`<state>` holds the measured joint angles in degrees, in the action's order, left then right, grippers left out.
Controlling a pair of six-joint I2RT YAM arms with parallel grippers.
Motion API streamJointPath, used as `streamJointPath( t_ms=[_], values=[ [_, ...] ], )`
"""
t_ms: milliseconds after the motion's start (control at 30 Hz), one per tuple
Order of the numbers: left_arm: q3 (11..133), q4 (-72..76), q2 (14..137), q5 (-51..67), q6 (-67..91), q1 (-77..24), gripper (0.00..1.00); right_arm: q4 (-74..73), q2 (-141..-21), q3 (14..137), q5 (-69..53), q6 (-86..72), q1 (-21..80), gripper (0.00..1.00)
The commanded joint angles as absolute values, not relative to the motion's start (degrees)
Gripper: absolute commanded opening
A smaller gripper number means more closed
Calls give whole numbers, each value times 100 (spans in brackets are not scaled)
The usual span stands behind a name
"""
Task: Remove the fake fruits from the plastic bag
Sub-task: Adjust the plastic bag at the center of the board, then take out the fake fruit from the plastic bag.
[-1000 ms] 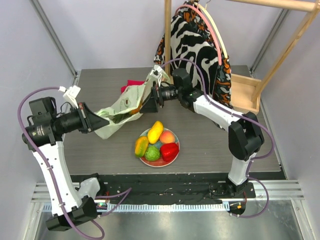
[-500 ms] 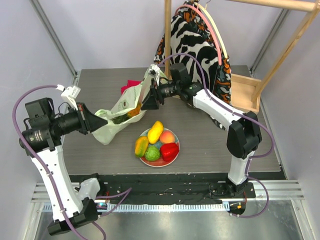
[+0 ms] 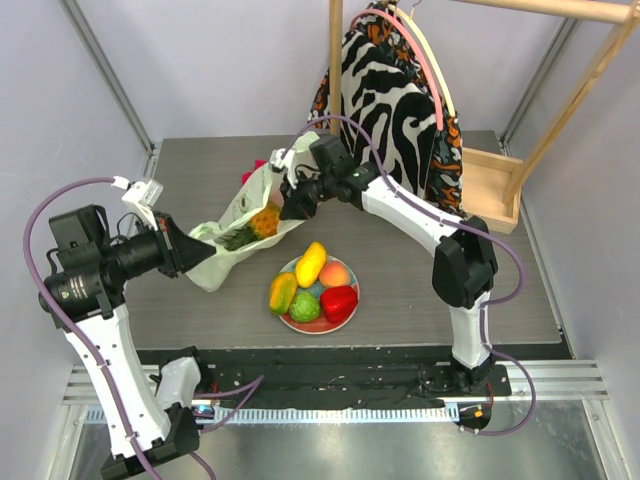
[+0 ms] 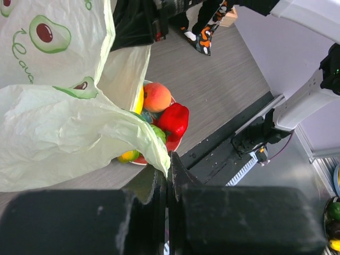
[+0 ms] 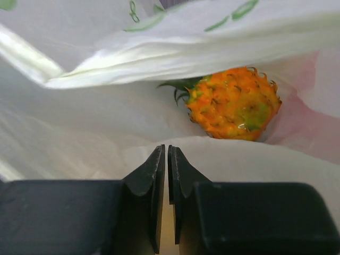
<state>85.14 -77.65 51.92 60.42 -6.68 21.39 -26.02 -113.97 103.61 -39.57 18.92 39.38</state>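
Note:
The pale yellow-green plastic bag (image 3: 232,218) hangs stretched between my two grippers above the table. My left gripper (image 3: 192,250) is shut on its near-left edge, also seen in the left wrist view (image 4: 167,169). My right gripper (image 3: 292,203) is shut on the bag's film at its far-right side (image 5: 168,151). A small orange pineapple (image 3: 264,222) with green leaves lies inside the bag, just ahead of the right jaws (image 5: 236,103). A red plate (image 3: 349,308) holds a yellow fruit (image 3: 311,263), a peach (image 3: 335,273), a red pepper (image 3: 339,302) and a green fruit (image 3: 304,307).
A red folded cloth (image 3: 262,168) lies behind the bag. A wooden rack with a zebra-print garment (image 3: 385,95) stands at the back right, its wooden base (image 3: 487,185) on the table. The plate also shows under the bag in the left wrist view (image 4: 175,143).
My right gripper has moved left and back with the bag's edge, and the bag has lifted. The pineapple now shows plainly inside it. My left arm has shifted slightly down and left.

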Motion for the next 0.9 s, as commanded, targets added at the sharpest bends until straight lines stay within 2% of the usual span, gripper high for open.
streamJointPath(
  t_ms=[0,100,200,233,300,333,367,433,633,867],
  values=[
    [8447,-8656,5098,6179,-852,2153,0,-2708,-11443,10494,-3279,3013,4218,20],
    [8210,-8902,4923,6363,-914,2153,0,-2549,-11768,10844,-3068,3365,4517,27],
    [7797,-9210,4642,6504,-1098,2153,0,-2549,-12181,11248,-2875,3384,4807,38],
    [7683,-9254,4580,6521,-1099,2162,0,-2540,-12321,11293,-2839,3384,4869,49],
    [7366,-9334,4439,6574,-1116,2180,0,-2470,-12419,11233,-2621,3393,5088,62],
    [7296,-9325,4378,6592,-1116,2188,0,-2217,-12436,11145,-2471,3279,5158,73],
    [7234,-9316,4368,6635,-1151,2188,0,-2050,-12471,11031,-2365,3226,5229,90],
    [7181,-9229,4368,6645,-1151,2189,0,-1472,-12498,10715,-2085,2981,5326,99],
    [7233,-9342,4403,6487,-1274,2083,0,-572,-12682,10696,-1723,3013,5519,100],
    [7409,-9483,4684,6530,-1292,1995,0,-1388,-12832,11109,-1740,4253,5791,100]
  ],
)
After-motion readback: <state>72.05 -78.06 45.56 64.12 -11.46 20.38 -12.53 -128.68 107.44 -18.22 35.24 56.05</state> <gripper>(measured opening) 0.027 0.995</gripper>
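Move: In the open plastic bag, the pineapple lies about 4 cm ahead of the right hand, 8 cm to its left and some 15 cm below. The fruit plate stands roughly 12 cm back and 5 cm to the right of that hand; the red cloth, beyond the bag, is some 15 cm ahead and 4 cm left. From the left hand, which already pinches the bag's rim, the pineapple is about 21 cm ahead, 6 cm right and 31 cm below. Sweeping left about 12 cm and sinking some 9 cm, the right hand goes down into the bag towards the pineapple and the left hand's side, drifting slightly back. Its nearly shut fingers spread wide on the way and the wrist rolls roughly 25 degrees. The left hand keeps its pinch on the rim and lowers it about 4 cm, easing back a little. ##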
